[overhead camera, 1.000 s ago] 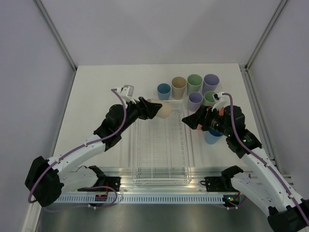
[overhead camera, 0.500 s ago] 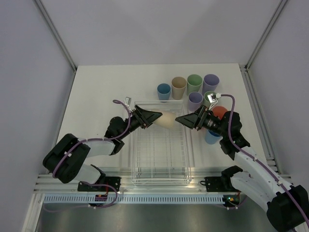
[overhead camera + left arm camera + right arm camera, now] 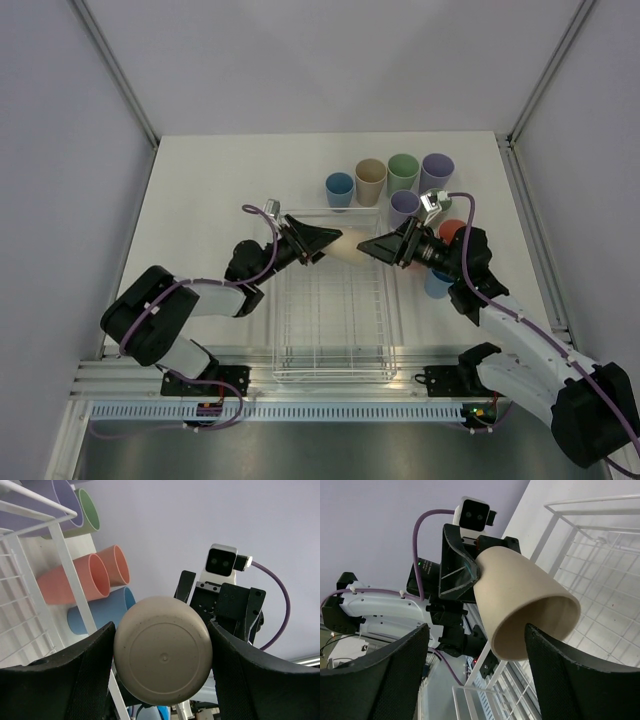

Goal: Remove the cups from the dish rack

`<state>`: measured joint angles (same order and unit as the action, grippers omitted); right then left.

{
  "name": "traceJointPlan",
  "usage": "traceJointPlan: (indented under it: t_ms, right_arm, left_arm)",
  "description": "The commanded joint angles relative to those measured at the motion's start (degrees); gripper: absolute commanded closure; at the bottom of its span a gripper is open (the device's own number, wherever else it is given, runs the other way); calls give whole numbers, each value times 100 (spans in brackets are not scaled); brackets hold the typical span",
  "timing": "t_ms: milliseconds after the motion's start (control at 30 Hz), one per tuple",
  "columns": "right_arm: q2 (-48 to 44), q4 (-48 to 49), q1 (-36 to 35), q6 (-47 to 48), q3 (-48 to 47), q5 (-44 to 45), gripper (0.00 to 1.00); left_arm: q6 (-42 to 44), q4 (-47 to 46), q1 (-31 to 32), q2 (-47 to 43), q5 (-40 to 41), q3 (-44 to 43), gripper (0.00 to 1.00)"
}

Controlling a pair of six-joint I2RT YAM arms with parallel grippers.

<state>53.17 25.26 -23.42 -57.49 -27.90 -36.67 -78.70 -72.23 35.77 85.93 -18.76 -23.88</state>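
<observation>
My left gripper [image 3: 330, 241] is shut on a beige cup [image 3: 347, 246] and holds it sideways above the far end of the clear dish rack [image 3: 330, 345]. In the left wrist view the cup's base [image 3: 162, 650] sits between both fingers [image 3: 75, 675]. My right gripper [image 3: 370, 246] is open, and its jaws stand on either side of the cup's open mouth [image 3: 535, 625] without touching it. Several other cups stand on the table past the rack: blue [image 3: 339, 187], beige [image 3: 370, 180], green [image 3: 403, 171], purple [image 3: 437, 171], a second purple [image 3: 404, 208], coral [image 3: 452, 232] and blue [image 3: 437, 284].
The rack's white wire bars [image 3: 590, 535] lie under the cup and hold no cups that I can see. The right arm [image 3: 510, 320] crosses over the cups at the right. White walls close in the table [image 3: 210, 200] on three sides.
My left gripper has carried the beige cup to the right and turned it toward the right arm. My right gripper has moved left, up to the cup's mouth.
</observation>
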Motion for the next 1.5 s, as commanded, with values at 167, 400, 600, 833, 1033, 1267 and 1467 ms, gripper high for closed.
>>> traceJointPlan:
  t_ms: [167, 400, 600, 833, 1033, 1267, 1467]
  right_arm:
    - [387, 726, -567, 71, -189, 203, 37]
    - [440, 683, -629, 195, -207, 353, 66]
    - [203, 218, -629, 449, -260, 529, 87]
    - [-367, -907, -637, 1047, -497, 994, 99]
    - [-764, -1831, -629, 1601, -813, 1478, 99]
    - [-686, -4270, -620, 2812, -2312, 3873, 99]
    - [211, -6452, -436, 3139, -3519, 7285, 99]
  left_arm:
    - [-208, -1417, 386, 205, 101, -468, 98]
    - [-251, -1241, 650, 327, 22, -662, 88]
    - [-296, -1593, 598, 416, 215, -407, 18]
    - [362, -227, 133, -488, 452, -12, 0]
    - [1523, 2103, 35, -1842, 848, -221, 0]
    - [2691, 4301, 35, -2432, 1006, -837, 0]
    - [3176, 5059, 44, -2704, 997, -926, 0]
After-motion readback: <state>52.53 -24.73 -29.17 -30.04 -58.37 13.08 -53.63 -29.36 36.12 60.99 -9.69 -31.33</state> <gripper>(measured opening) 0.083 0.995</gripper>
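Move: Between the two hands, above the rack, is the beige cup. Its middle lies about 7 cm left of, 1 cm ahead of and 2 cm below the right hand, and roughly 4 cm right of and 1 cm ahead of the left, which already holds its base. From the right hand, some 19 cm down, the small purple cup stands 14 cm ahead, 8 cm right; the nearer coral cup 4 cm ahead, 10 cm right; the big blue cup 1 cm back, 15 cm right. Bringing the beige cup about 3.5 cm right, a little back and up, the left hand feeds its open end to the right hand, which eases some 2.5 cm left and shuts on the rim wall. The left fingers then open and draw off left and up, sinking slightly last, while the right hand swings the cup about 11 cm right, then forward and up, turning some 30 degrees clockwise with its left side dipping. ##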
